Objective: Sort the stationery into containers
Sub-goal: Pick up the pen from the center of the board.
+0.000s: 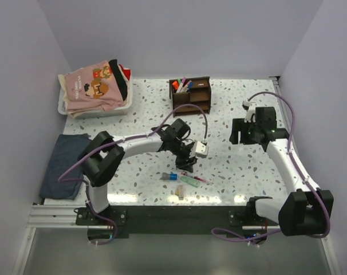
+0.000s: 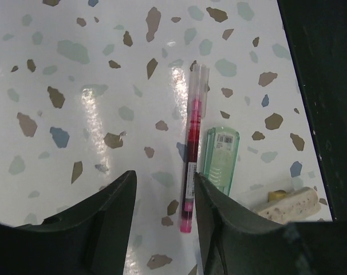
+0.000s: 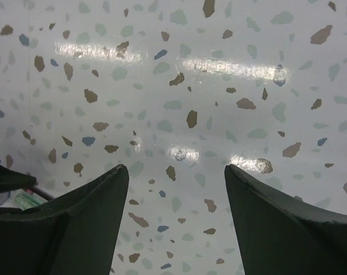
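Observation:
A pink pen (image 2: 193,149) lies on the speckled table with its near end between my left gripper's (image 2: 164,177) open fingers, close to the right finger. Beside it are a mint green marker (image 2: 220,157) and a beige pen (image 2: 291,204). From above, the left gripper (image 1: 190,162) hovers over this cluster, with a blue-capped pen (image 1: 168,176) just left of it. The dark brown organizer (image 1: 190,95) stands at the back and holds several pens. My right gripper (image 1: 237,133) is open over bare table, nothing between its fingers (image 3: 99,195).
A white tray (image 1: 94,110) of folded clothes sits at the back left. A dark blue cloth (image 1: 63,166) lies at the left edge. The black table edge (image 2: 328,86) runs close to the right of the pens.

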Motion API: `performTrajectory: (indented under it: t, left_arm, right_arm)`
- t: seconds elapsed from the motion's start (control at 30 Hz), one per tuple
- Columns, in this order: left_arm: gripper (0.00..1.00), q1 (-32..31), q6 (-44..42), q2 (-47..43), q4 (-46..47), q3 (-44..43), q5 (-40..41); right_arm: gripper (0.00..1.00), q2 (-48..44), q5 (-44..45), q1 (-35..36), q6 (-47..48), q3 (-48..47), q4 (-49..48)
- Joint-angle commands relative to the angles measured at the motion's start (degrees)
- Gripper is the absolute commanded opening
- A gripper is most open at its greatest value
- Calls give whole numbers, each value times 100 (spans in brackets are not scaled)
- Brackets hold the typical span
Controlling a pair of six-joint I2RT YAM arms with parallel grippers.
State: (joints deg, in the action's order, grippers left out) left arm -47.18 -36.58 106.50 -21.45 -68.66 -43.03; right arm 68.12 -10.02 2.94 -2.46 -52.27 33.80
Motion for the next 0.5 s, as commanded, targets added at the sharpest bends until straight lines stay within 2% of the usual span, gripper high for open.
performTrajectory:
  t: [0.0, 0.13, 0.47]
  left_arm:
    - [49, -388, 177, 309, 317, -384, 154]
    - [49, -669, 300, 521, 414, -613, 242]
    - [47, -977, 222, 846, 431, -657, 663]
  right_arm:
    - [73, -97, 281, -521, -738, -415, -190]
    - [73, -27, 370, -856, -941, -565, -277]
    - [73, -71, 273, -997, -668, -416, -278]
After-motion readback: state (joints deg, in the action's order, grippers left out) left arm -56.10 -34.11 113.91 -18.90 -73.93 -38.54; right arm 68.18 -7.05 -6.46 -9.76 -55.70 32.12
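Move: The pen lies roughly 4 cm nearer the base than the left hand, 4 cm to its right and 5 cm below. Beside it the green case lies about 6 cm back and 2 cm right of the hand, the blue-capped tube some 3 cm back and 7 cm left, and the small wooden block some 10 cm back and 2 cm left. From the right hand, the pen is about 19 cm left, 12 cm back and 12 cm below. No contact can be seen: the left hand closes in on the pen from above, going about 5 cm right and 3 cm back while sinking some 2.5 cm, and slows near the end with its fingers still half open. The right hand clears off to its right by about 5.5 cm, rising and reaching forward a little, and swings some 15 degrees clockwise. ##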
